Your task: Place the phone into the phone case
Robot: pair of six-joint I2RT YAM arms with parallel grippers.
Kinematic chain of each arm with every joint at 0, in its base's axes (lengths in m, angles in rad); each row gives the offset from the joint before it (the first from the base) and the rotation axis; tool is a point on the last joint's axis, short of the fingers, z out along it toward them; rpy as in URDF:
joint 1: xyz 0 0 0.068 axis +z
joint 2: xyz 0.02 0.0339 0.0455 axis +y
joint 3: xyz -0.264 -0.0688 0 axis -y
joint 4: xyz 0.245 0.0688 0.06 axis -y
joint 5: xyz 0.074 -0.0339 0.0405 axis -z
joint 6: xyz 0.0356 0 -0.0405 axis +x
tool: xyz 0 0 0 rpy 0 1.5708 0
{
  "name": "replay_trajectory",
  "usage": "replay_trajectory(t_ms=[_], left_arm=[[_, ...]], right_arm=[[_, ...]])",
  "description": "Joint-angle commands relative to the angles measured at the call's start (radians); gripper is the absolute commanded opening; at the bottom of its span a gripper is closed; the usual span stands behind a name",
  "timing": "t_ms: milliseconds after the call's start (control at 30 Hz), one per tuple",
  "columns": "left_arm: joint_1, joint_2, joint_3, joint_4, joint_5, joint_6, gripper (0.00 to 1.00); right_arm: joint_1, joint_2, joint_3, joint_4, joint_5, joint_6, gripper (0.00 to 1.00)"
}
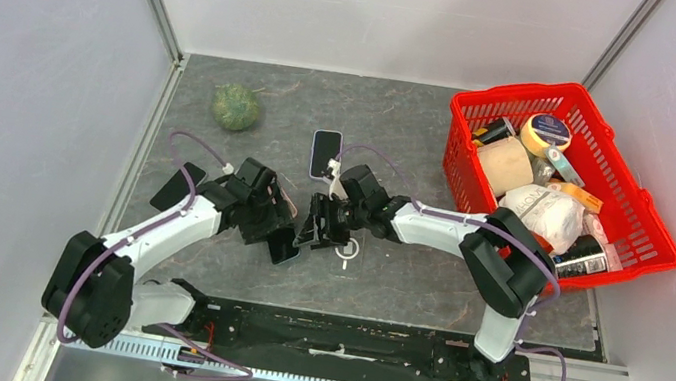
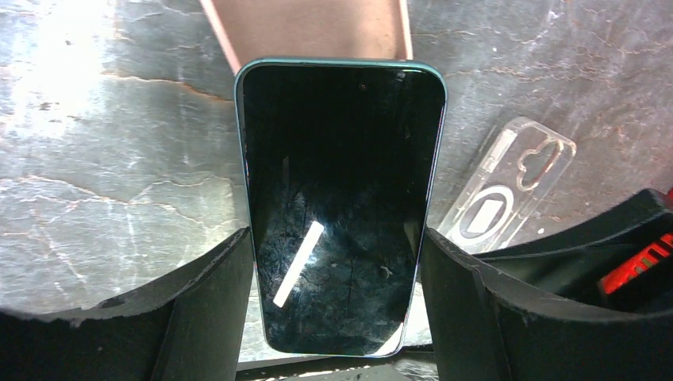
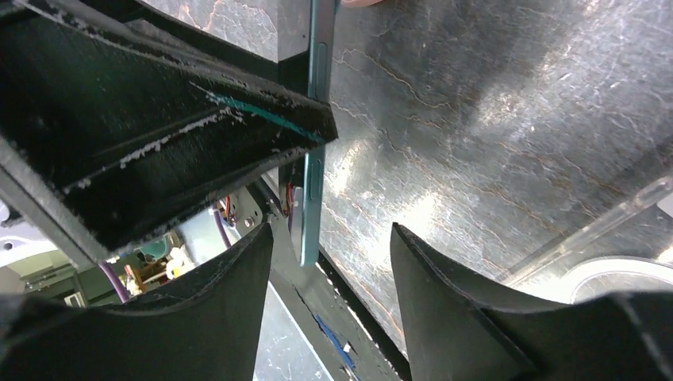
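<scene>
In the left wrist view the phone (image 2: pixel 341 175), dark-screened with a teal rim, stands between my left gripper's (image 2: pixel 337 238) fingers, which press on both long edges. It is held off the table just left of centre, under the left gripper (image 1: pixel 279 232). The clear phone case (image 2: pixel 508 190) lies flat on the table to the right of it (image 1: pixel 346 249). My right gripper (image 1: pixel 316 226) faces the left one. Its open fingers straddle the phone's thin teal edge (image 3: pixel 311 190) with gaps on both sides, and the case's rim (image 3: pixel 611 266) shows at lower right.
A second phone (image 1: pixel 324 153) lies flat behind the grippers, and a pinkish flat thing (image 2: pixel 309 28) shows beyond the held phone. A black slab (image 1: pixel 178 187) lies by the left arm. A green ball (image 1: pixel 235 106) sits back left. A red basket (image 1: pixel 651 232) of goods stands right.
</scene>
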Motion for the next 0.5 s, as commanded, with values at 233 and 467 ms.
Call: replay_trajectory(t_ms=[233, 467], left_arm=[[-0.076, 0.052, 0.094, 0.084, 0.02, -0.079, 0.3], [-0.111, 0.056, 0.092, 0.117, 0.025, -0.114, 0.31]], right_arm=[[0.015, 0.02, 0.023, 0.115, 0.038, 0.073, 0.53], [0.014, 0.011, 0.004, 0.117, 0.082, 0.086, 0.37]])
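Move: The left hand already holds the dark phone flat by its long sides, screen up; the clear phone case lies on the table about 16 cm to that hand's right, level with it and some 6 cm lower, the pink case roughly 8 cm ahead and 2 cm left. From the right hand, the phone's middle is about 6 cm to the left at nearly its own height; the clear case lies some 9 cm to its right and 6 cm below. The left hand keeps its grip on the phone's sides and carries it about 2.5 cm to the right, into the gap between the right hand's fingers. The right hand eases only about 1 cm left to meet it and closes its fingers by roughly a third, one over the screen at the near right corner and one beneath; no pinch can be seen yet. ##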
